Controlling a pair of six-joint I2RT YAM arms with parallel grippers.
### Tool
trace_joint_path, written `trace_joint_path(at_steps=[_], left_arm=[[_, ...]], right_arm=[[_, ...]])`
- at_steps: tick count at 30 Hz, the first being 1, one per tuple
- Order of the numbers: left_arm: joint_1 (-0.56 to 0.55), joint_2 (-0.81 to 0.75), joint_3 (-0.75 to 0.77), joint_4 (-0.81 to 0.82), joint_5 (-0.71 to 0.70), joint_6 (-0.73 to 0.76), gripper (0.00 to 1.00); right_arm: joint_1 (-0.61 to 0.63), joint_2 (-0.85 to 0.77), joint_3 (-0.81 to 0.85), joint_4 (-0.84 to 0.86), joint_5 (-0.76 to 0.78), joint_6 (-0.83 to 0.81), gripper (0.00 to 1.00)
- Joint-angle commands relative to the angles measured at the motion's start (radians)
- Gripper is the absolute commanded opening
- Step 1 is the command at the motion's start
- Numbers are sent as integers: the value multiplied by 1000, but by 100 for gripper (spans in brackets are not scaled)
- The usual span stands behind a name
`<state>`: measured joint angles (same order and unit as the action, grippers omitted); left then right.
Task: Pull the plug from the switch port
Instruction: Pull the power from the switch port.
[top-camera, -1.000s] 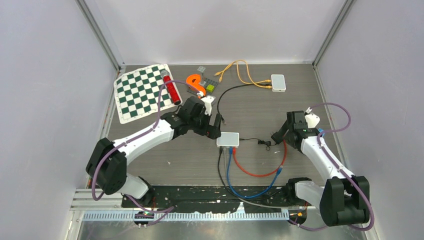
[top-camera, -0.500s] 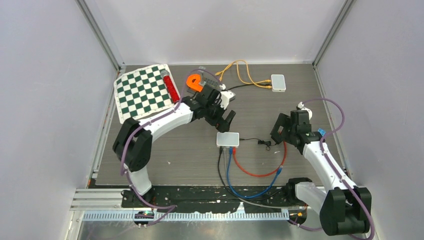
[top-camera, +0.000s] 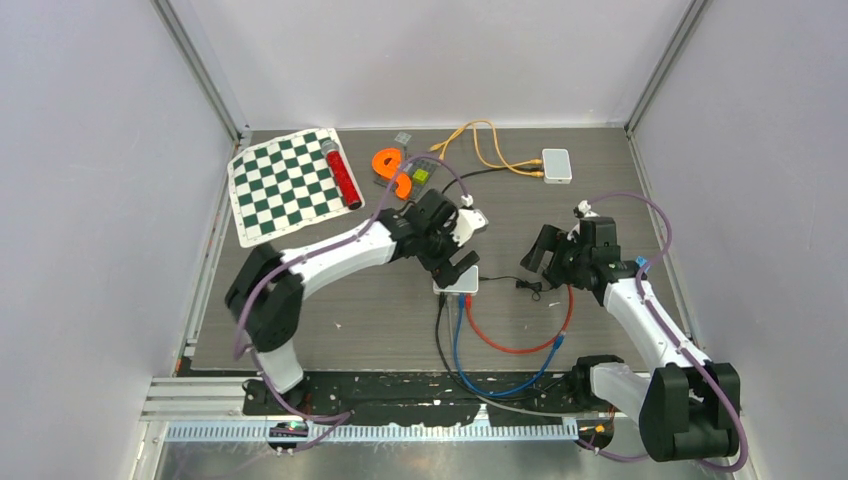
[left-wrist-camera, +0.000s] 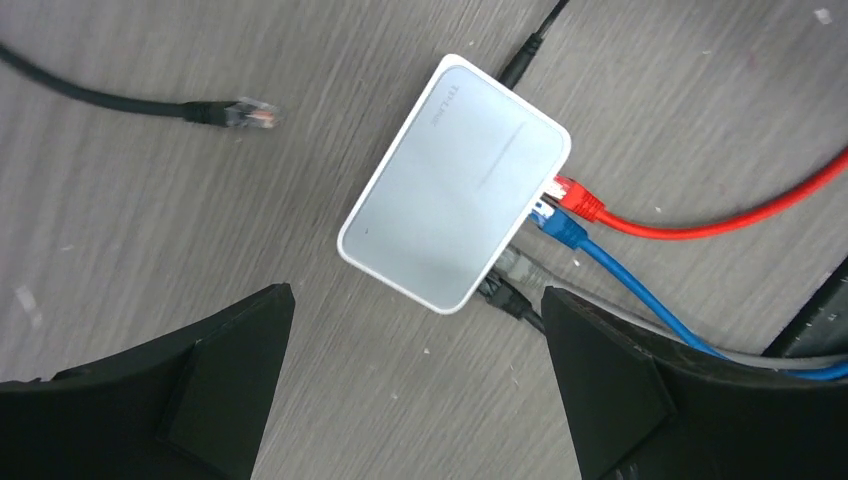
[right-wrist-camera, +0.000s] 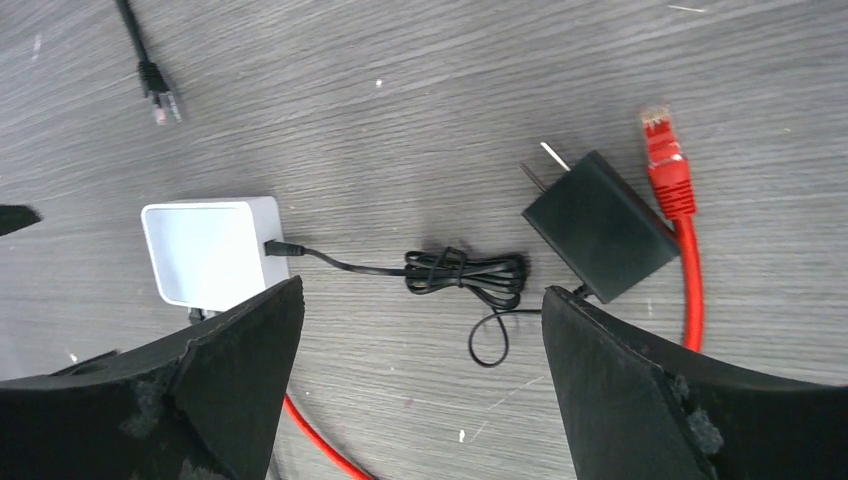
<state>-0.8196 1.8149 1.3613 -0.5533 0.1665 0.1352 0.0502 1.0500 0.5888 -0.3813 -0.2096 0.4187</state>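
Note:
The white switch (top-camera: 456, 279) lies mid-table, also visible in the left wrist view (left-wrist-camera: 455, 180) and the right wrist view (right-wrist-camera: 210, 250). Along its near side sit a red plug (left-wrist-camera: 575, 197), a blue plug (left-wrist-camera: 560, 228), a grey plug (left-wrist-camera: 515, 265) and a black plug (left-wrist-camera: 505, 295). My left gripper (top-camera: 458, 258) hovers open just above the switch (left-wrist-camera: 415, 295), holding nothing. My right gripper (top-camera: 540, 255) is open to the right of the switch, over the coiled power lead (right-wrist-camera: 465, 272), its jaws empty (right-wrist-camera: 422, 290).
A black power adapter (right-wrist-camera: 600, 225) and a loose red plug end (right-wrist-camera: 662, 150) lie right of the switch. A loose black plug (left-wrist-camera: 240, 112) lies behind it. At the back are a chessboard mat (top-camera: 285, 185), a red cylinder (top-camera: 342, 175), an orange piece (top-camera: 392, 165) and a second white box (top-camera: 556, 165) with yellow cables (top-camera: 480, 140).
My left gripper turned and shifted a little and now hangs over the switch. My right gripper moved left toward the adapter and switch. Both stayed open.

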Motion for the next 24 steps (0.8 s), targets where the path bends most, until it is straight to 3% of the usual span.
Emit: trace_joint_path(at_steps=[1, 7, 11, 13, 16, 22, 24], left_arm=[[-9, -286, -85, 205, -147, -59, 100], [-8, -475, -310, 510, -289, -54, 100], [-7, -382, -257, 360, -201, -13, 99], [-7, -328, -205, 299, -145, 20, 93], [-7, -256, -175, 265, -107, 73, 92], [-8, -159, -124, 165, -88, 221, 94], [-9, -128, -122, 151, -64, 299, 99]], right_arm=[[0, -27, 17, 61, -86, -10, 95], [-1, -87, 17, 100, -78, 60, 96], [-10, -107, -11, 156, -149, 189, 95], [-10, -95, -54, 239, -242, 234, 95], [-10, -88, -142, 395, -310, 312, 95], [-10, -104, -117, 277, -259, 232, 96], [-9, -99, -107, 252, -250, 210, 95]])
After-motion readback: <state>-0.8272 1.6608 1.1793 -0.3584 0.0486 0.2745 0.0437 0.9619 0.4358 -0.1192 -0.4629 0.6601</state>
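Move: The power plug, in the switch's right end, lies about 13 cm to my right hand's left, 3 cm back and 7 below; that hand has the switch some 18 cm left and 3 back, the cord bundle 4 left and 4 back, the black adapter 3 right and 2 back. My left hand is over the switch, about 7 cm above it, its middle 2 back and 1 right; the loose black cable end is 6 ahead and 2 left. I bounce my left hand up some 15 cm off the switch and bring it most of the way down again, ending about 2 cm higher and slightly forward and left, fingertips tilted forward about 15 degrees. My right hand travels some 5 cm left towards the power plug, arching up and back down as its fingertips swing left about 20 degrees. Both grippers stay open and empty. ##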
